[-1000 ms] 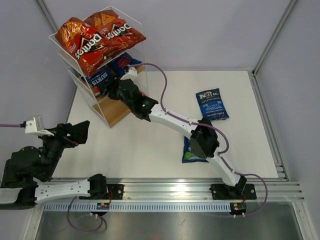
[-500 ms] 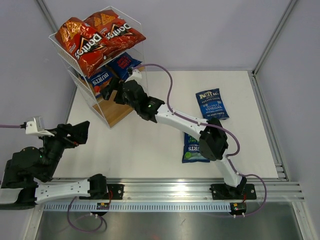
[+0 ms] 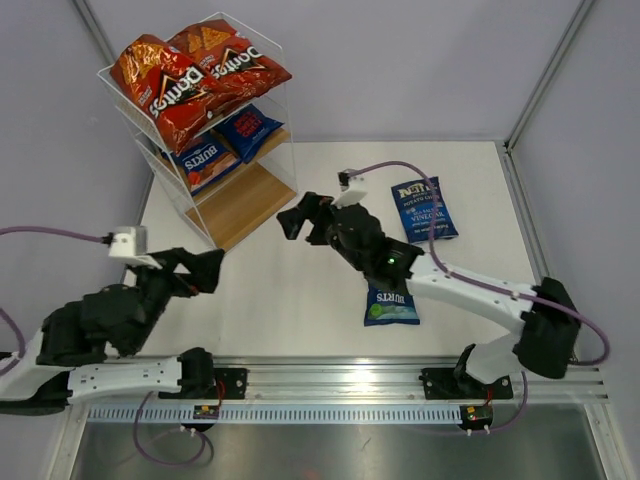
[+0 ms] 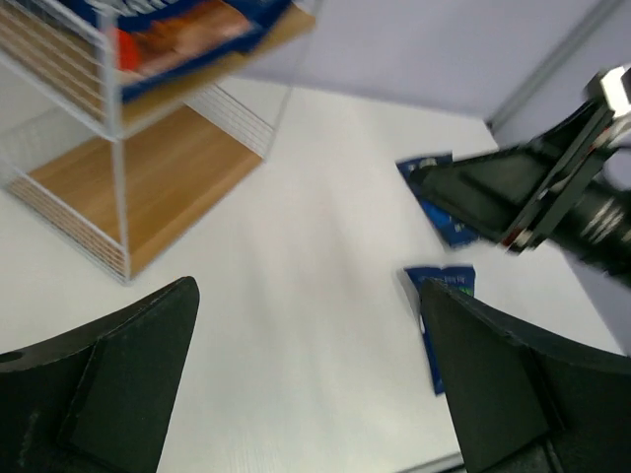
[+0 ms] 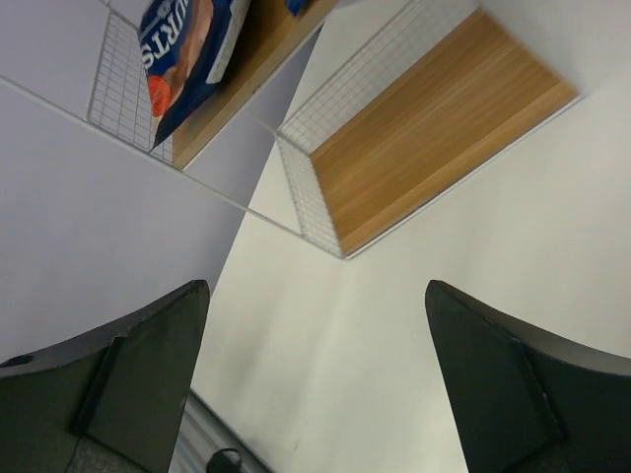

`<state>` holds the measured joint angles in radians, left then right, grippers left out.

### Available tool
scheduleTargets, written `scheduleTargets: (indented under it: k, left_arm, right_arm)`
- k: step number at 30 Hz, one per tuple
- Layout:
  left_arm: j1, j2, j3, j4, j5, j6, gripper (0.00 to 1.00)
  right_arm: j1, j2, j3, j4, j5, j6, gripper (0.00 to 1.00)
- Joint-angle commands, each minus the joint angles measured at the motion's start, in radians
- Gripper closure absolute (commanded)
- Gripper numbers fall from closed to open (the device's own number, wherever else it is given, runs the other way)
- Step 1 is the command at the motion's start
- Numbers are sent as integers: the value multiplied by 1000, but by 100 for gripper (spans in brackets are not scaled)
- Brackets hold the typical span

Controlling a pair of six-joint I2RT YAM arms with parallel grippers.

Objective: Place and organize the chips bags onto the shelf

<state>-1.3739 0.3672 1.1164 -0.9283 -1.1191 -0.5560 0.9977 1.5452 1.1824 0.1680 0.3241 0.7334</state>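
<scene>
The shelf (image 3: 275,110) stands at the back left. Two red Doritos chips bags (image 3: 185,80) lie on its top tier, and two dark blue bags (image 3: 205,160) on the middle tier. Its bottom wooden board (image 3: 245,205) is bare. A Kettle bag (image 3: 425,210) and a Burts bag (image 3: 392,300) lie on the table, the Burts bag partly under the right arm. My right gripper (image 3: 297,215) is open and empty, a little right of the shelf. My left gripper (image 3: 212,272) is open and empty over the front-left table. In the right wrist view a Burts bag (image 5: 187,49) shows on the shelf.
In the left wrist view the right gripper (image 4: 513,192) hangs in front of the Kettle bag (image 4: 426,169), with the Burts bag (image 4: 444,305) below it. A metal rail (image 3: 400,380) runs along the near edge. Walls close in the left, back and right sides.
My right gripper has opened fully and pulled back from the shelf's middle tier to the table's middle, leaving a blue bag there. My left arm has sunk a little and swung rightward.
</scene>
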Motion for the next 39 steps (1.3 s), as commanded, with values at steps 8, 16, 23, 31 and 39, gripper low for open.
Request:
scheduleTargets:
  k: [8,16,23,31,39]
  left_arm:
    - [123,601,-237,537,644,-42,1]
    - [447,1105,-270,1186,1432,-30,1]
    - [507,1391,-149,1270,1414,-105,1]
    - [532,1515,-127,1358,1374,-223,1]
    - [539,1591,-116,1349,1299,-311,1]
  right_arm:
    - [-226,-659,-243,-646,224,-187,1]
    - [-280,-1059,-251,-958,193,-193,1]
    - [-281,-1241,-328,-924,67,-193,1]
    - [-280,-1289,-365,-883,38,-192,1]
    - [-280,-1287,-386,-838,53,-175,1]
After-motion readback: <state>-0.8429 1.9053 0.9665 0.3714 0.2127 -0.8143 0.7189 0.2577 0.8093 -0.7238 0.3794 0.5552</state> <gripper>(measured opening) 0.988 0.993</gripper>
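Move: The green Burts bag, next for the left hand, lies about 40 cm to its right, 4 cm farther out and some 34 cm below. The navy sea-salt bag lies about 8 cm to the right of the Burts bag and 19 cm beyond it. The bare bottom shelf board is nearly straight ahead of the left hand, some 25 cm out and 29 cm below. From the right hand, the Burts bag is about 24 cm right, 10 cm back and 27 cm below. Swinging right about 36 cm while sinking some 30, then easing forward as it slows, the left hand comes down close over the far left corner of the green Burts bag, its open fingers tipping down and turning clockwise. The open right hand clears out of the way, sweeping right away from the shelf, then drawing back. ##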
